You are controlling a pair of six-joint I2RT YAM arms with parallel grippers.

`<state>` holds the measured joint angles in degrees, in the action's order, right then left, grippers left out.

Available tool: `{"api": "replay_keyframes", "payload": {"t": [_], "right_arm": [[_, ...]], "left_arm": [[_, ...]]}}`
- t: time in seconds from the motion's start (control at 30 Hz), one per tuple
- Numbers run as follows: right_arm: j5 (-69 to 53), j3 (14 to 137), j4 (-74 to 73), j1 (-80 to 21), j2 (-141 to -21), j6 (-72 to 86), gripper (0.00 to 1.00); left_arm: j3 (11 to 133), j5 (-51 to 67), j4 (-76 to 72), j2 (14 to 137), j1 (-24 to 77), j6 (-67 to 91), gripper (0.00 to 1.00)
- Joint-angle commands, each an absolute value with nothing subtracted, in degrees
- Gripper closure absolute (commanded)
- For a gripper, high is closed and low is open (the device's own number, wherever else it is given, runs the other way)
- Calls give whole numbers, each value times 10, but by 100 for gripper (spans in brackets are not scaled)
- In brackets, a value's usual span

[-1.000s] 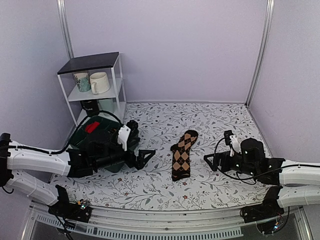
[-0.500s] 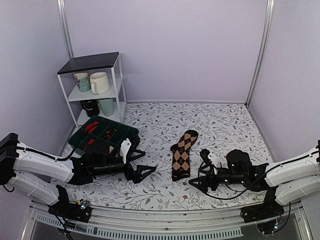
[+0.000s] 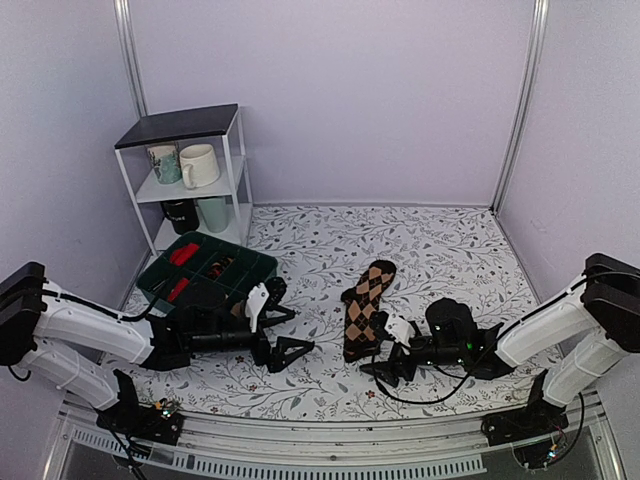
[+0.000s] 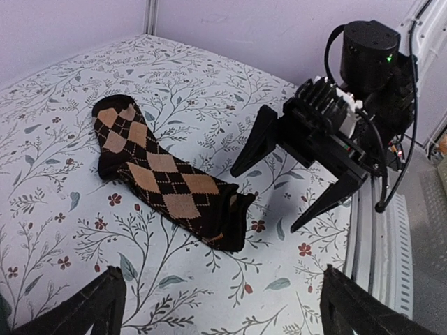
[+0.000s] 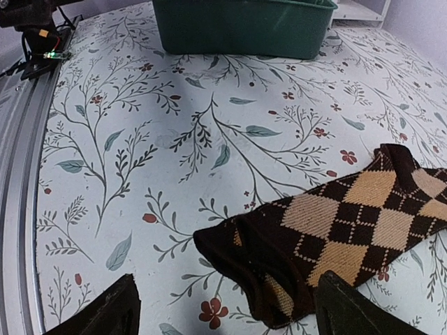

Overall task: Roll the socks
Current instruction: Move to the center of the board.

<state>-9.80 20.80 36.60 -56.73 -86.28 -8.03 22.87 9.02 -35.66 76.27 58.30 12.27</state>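
The socks [image 3: 366,308] lie flat and long on the flowered table: dark brown with tan diamonds, one on top of the other, cuff end nearest the arms. My left gripper [image 3: 288,337] is open, well above the table, to the left of the cuff end. In the left wrist view the socks [image 4: 160,178] lie ahead of my left gripper [image 4: 220,315], which holds nothing. My right gripper [image 3: 371,357] is open at the cuff's right side. In the right wrist view the cuff [image 5: 279,269] sits just ahead of my right gripper [image 5: 230,317], between its spread fingers and untouched.
A green compartment tray [image 3: 250,262] holding small rolled socks stands at the left, behind the left arm. A white shelf [image 3: 189,125] with mugs is in the back left corner. The table's metal front rail [image 3: 320,435] runs close in front of both grippers.
The right arm has swung left and come down to the socks' cuff end, its jaws narrowing slightly. The left gripper has dropped lower and edged toward the same end. The socks have not moved.
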Motion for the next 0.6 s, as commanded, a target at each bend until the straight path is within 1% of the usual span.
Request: {"api": "replay_keyframes", "payload": {"t": [0.0,0.07,0.1,0.17,0.23,0.57], "right_arm": [[-112,223,413,-569,-893,-126,14],[-117,227,413,-568,-905,-129,17],[-123,230,412,-565,-913,-132,20],[-137,236,409,-558,-927,-132,30],[-144,241,408,-552,-937,-130,37],[-162,240,397,-526,-951,-130,40]], "left_arm": [[240,97,-355,770,591,116,3],[240,97,-351,768,590,115,3],[240,96,-349,769,591,114,3],[239,94,-347,767,591,114,3],[238,93,-347,767,590,113,3],[237,97,-347,774,591,110,3]]}}
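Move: Below the right hand and just past its tips lies the near end of the sock, about 5 cm ahead, 3 cm to the left and some 4 cm down. The sock's toe end is about 21 cm farther out than that end and some 5 cm to the right of it; the green bin stands roughly 20 cm ahead and 35 cm left of the right hand. From the left hand, the sock's near end is about 4 cm ahead, 12 cm right and 11 cm down. Easing down and forward towards the sock's near end, the right hand travels only about 2 cm in all: first down with a small shift left, then forward as it drifts slightly back to the right and levels off. Its fingers narrow from nearly wide open to a bit over half open, the forward one coming in over the sock's end; contact can't be made out. ##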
